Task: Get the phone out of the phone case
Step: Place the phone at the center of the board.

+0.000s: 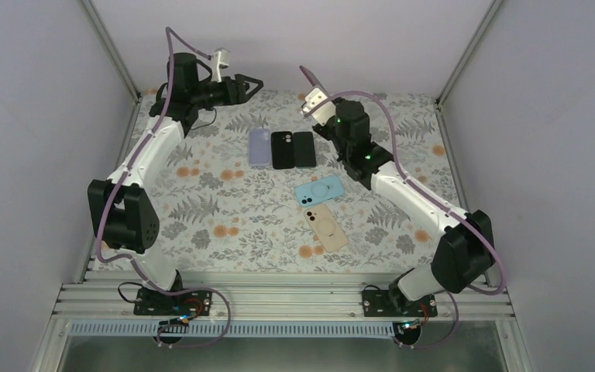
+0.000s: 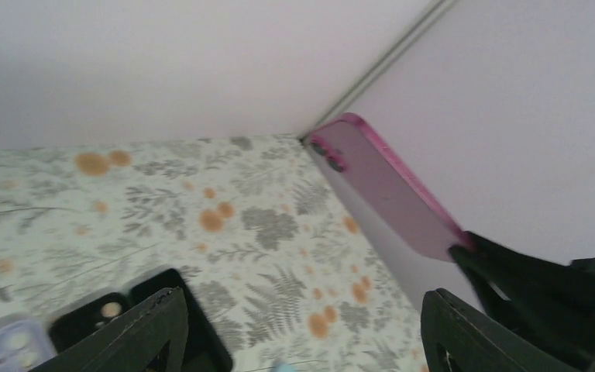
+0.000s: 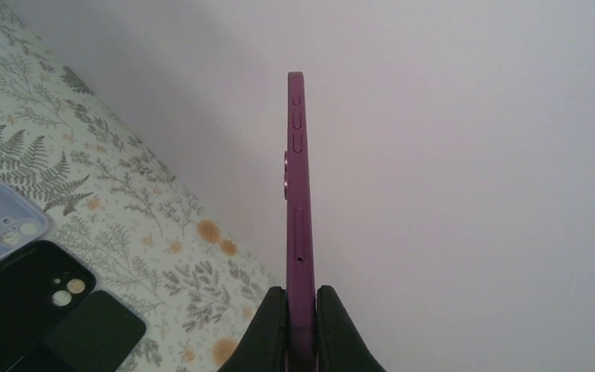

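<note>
A purple phone (image 3: pixel 297 194) stands edge-on and upright in my right gripper (image 3: pixel 300 310), which is shut on its lower end. Its side buttons and SIM slot show bare, with no case round it. The top view has the phone (image 1: pixel 309 77) raised above the back of the mat by the right gripper (image 1: pixel 315 99). My left gripper (image 1: pixel 252 81) hovers at the back left, open and empty. From the left wrist, the left gripper (image 2: pixel 302 298) points towards the phone (image 2: pixel 387 186), well apart from it. Which phone case on the mat belongs to this phone I cannot tell.
On the floral mat lie a lavender case (image 1: pixel 259 147), a black case and a phone with its dark screen up, side by side. A blue case (image 1: pixel 319 190) and a beige one (image 1: pixel 326 226) lie nearer the arms. White walls close in the back and both sides.
</note>
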You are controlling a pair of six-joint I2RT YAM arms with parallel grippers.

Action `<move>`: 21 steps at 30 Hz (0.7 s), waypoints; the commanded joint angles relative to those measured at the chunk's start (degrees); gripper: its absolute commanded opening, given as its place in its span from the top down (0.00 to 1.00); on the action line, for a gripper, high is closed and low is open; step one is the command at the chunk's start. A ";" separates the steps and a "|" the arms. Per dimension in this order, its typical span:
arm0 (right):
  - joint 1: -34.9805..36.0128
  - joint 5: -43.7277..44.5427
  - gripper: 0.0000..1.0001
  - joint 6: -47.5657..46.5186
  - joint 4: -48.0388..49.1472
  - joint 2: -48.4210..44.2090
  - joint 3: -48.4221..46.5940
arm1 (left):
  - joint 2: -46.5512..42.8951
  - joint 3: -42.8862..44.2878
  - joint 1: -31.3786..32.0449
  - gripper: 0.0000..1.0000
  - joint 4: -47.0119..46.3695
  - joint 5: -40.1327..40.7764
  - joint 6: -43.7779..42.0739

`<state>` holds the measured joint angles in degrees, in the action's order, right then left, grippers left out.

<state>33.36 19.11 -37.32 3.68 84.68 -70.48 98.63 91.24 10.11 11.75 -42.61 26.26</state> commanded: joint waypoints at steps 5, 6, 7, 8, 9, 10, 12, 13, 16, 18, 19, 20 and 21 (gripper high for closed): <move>7.98 12.51 0.96 -15.92 18.87 1.28 4.09 | -1.48 -5.42 0.05 0.22 -14.27 -11.59 15.67; 8.82 13.41 0.96 -17.65 20.44 1.58 4.80 | -1.52 -6.13 0.14 0.22 -15.24 -11.81 17.13; 9.77 14.21 0.96 -19.09 21.93 1.81 5.39 | -1.78 -7.42 0.11 0.22 -16.55 -12.01 18.92; 10.64 15.08 0.96 -20.61 23.29 2.09 6.02 | -1.78 -8.06 0.14 0.22 -17.78 -12.18 20.77; 11.53 15.80 0.96 -22.17 24.87 2.25 6.66 | -1.94 -9.31 0.24 0.21 -19.16 -12.35 22.26; 12.47 16.57 0.96 -23.67 26.44 2.42 7.34 | -2.03 -10.07 0.37 0.21 -20.19 -12.59 23.53; 14.18 17.75 0.96 -26.67 29.75 2.65 8.88 | -2.05 -10.83 0.75 0.20 -21.28 -12.91 24.92; 14.98 18.26 0.96 -28.03 31.04 2.77 9.63 | -1.96 -10.98 0.97 0.20 -21.37 -12.93 25.28; 17.02 19.00 0.96 -31.12 34.16 3.22 11.25 | -1.50 -11.55 1.77 0.20 -21.81 -12.79 26.31; 18.17 19.27 0.96 -32.64 35.85 3.38 12.14 | -1.19 -11.85 2.28 0.21 -22.20 -12.64 27.00; 18.68 19.40 0.96 -33.29 36.71 3.52 12.53 | -0.90 -11.87 2.40 0.21 -22.02 -12.40 27.08; 19.16 19.51 0.96 -34.45 37.62 3.76 12.89 | -0.70 -11.88 2.64 0.22 -22.17 -12.38 27.31; 19.60 19.61 0.96 -35.45 38.60 3.93 13.31 | -0.40 -11.78 2.78 0.22 -22.28 -12.35 27.47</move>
<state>51.16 36.05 -66.94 31.20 88.31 -58.26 98.61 79.90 12.16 -7.70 -54.17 51.40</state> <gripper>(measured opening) 0.049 0.787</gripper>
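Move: Out to the left hand's right, about 15 cm off and 1 cm ahead, at roughly its height, is the middle of the pink phone, still pinched in the right gripper. From the right hand, the left gripper is some 17 cm to the left and 4 cm farther out. Counted from the left hand and about 32 cm below it, the lavender case is 2 cm ahead and 1 cm left, the black case 1 cm ahead and 7 cm right, and the dark phone 1 cm ahead and 15 cm right. Bringing the held phone across to the left hand, the right arm travels about 8 cm left and 6 cm back, sinking slightly, while its wrist tips the fingers up and rolls the left side down, nearly 30 degrees in all. The left hand comes to meet the phone, some 4 cm right and 3 cm back, its wrist rolling the same way and tipping a little down; its fingers stay wide open around the line of the phone's far end, unclosed. ##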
